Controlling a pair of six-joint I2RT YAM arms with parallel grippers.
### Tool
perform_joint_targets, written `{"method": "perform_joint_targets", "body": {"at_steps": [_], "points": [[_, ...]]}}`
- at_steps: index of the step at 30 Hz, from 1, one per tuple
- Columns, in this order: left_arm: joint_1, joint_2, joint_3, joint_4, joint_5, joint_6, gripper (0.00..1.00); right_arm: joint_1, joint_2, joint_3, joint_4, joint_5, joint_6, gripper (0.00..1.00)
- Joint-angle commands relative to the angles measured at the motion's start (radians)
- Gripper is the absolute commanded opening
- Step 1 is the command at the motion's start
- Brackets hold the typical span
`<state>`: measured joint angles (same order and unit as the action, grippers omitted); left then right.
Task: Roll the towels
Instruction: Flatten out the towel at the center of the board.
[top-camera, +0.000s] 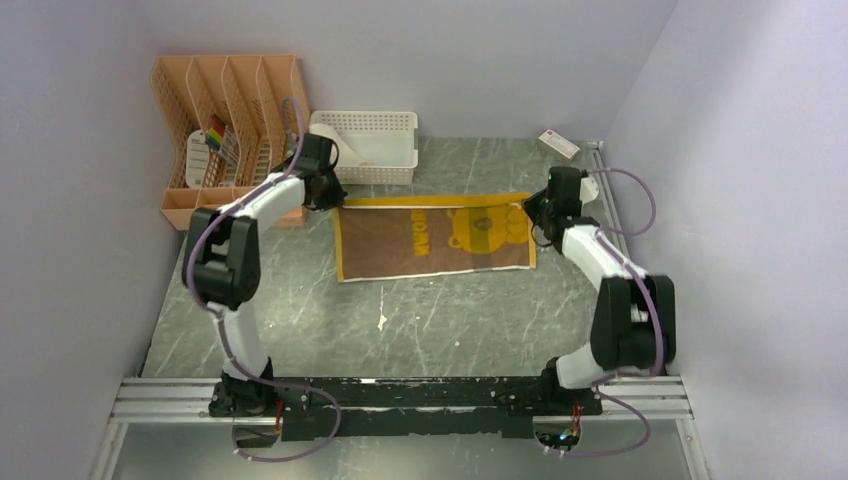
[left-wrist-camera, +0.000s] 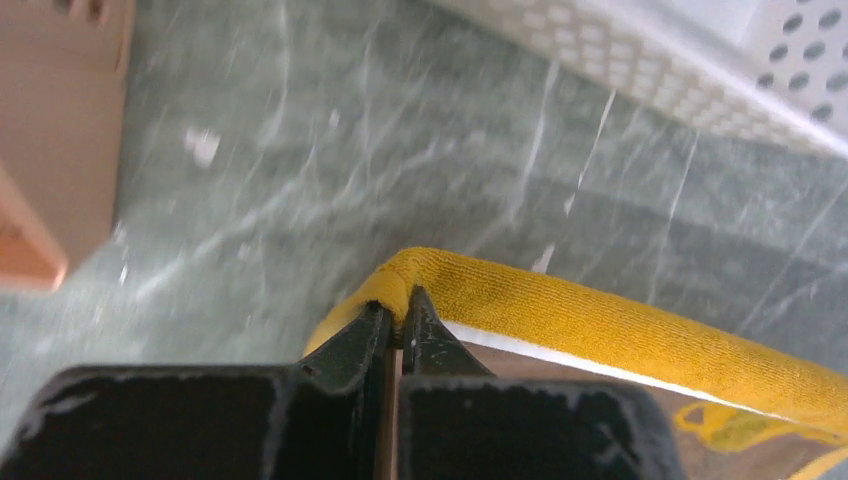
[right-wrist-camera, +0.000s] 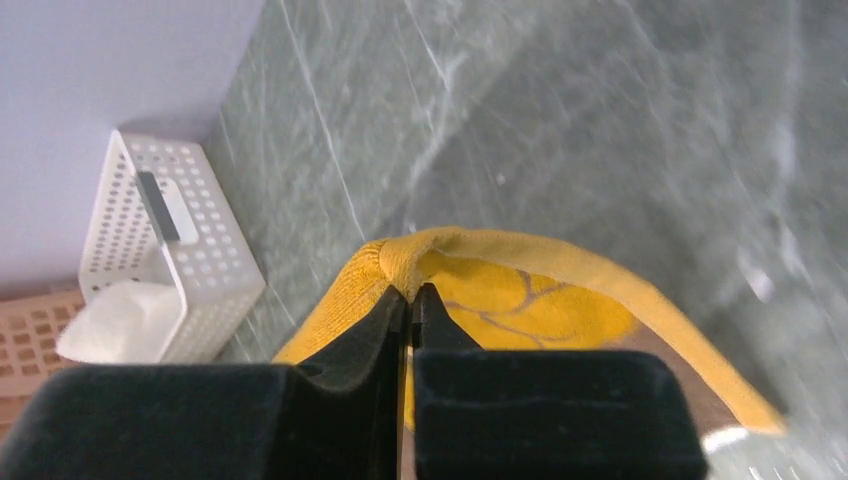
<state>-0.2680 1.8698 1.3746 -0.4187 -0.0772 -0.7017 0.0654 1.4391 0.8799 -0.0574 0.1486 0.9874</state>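
The brown towel (top-camera: 435, 237) with a mustard-yellow border and print lies spread across the back middle of the table. Its far left corner (left-wrist-camera: 405, 277) is pinched in my left gripper (left-wrist-camera: 397, 305), which is shut on it. My right gripper (right-wrist-camera: 412, 293) is shut on the far right corner (right-wrist-camera: 420, 255), lifted off the table. In the top view the left gripper (top-camera: 330, 192) and the right gripper (top-camera: 538, 213) sit at the towel's two back corners. A white towel (top-camera: 350, 138) lies in the white basket.
A white lattice basket (top-camera: 392, 170) stands at the back, just behind the brown towel. An orange slotted rack (top-camera: 190, 205) with small items stands at the back left beside my left arm. A small white box (top-camera: 558, 144) lies at the back right by the wall.
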Motion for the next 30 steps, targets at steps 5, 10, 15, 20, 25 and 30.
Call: {"method": "perform_joint_targets", "body": {"at_steps": [5,10,15,20,25,30], "points": [[0.041,0.256,0.389,-0.032,0.073,0.152,0.34,-0.078,0.387,0.363,0.207,-0.414,-0.129,0.93],[0.042,0.119,0.391,-0.008,0.038,0.216,0.99,-0.049,0.224,0.305,0.270,-0.353,-0.290,1.00],[0.020,-0.133,0.015,0.109,0.083,0.157,0.99,0.099,0.023,0.164,0.173,-0.205,-0.473,1.00],[-0.069,-0.244,-0.352,0.326,0.114,0.067,0.99,0.104,0.064,-0.005,0.216,-0.313,-0.441,0.99],[-0.074,-0.173,-0.414,0.395,0.155,0.045,0.99,0.049,0.152,-0.052,0.296,-0.472,-0.405,0.96],[-0.073,-0.139,-0.459,0.453,0.145,0.052,0.99,0.034,0.171,-0.105,0.317,-0.479,-0.416,0.96]]}}
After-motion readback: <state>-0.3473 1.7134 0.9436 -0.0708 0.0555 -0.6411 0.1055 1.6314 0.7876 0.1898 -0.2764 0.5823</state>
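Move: Both hands still pinch the brown towel's far corners. The towel's middle lies about 29 cm right of the left hand, 11 cm back and 7 cm down; from the right hand it is some 28 cm left, 10 cm back and 11 cm down. The white basket stands about 16 cm ahead of the left hand and 8 cm right; the small white box about 18 cm ahead of the right hand and 9 cm right. Both hands sweep the towel's far edge about 10 cm forward, open, rise, draw back and sink over it. ##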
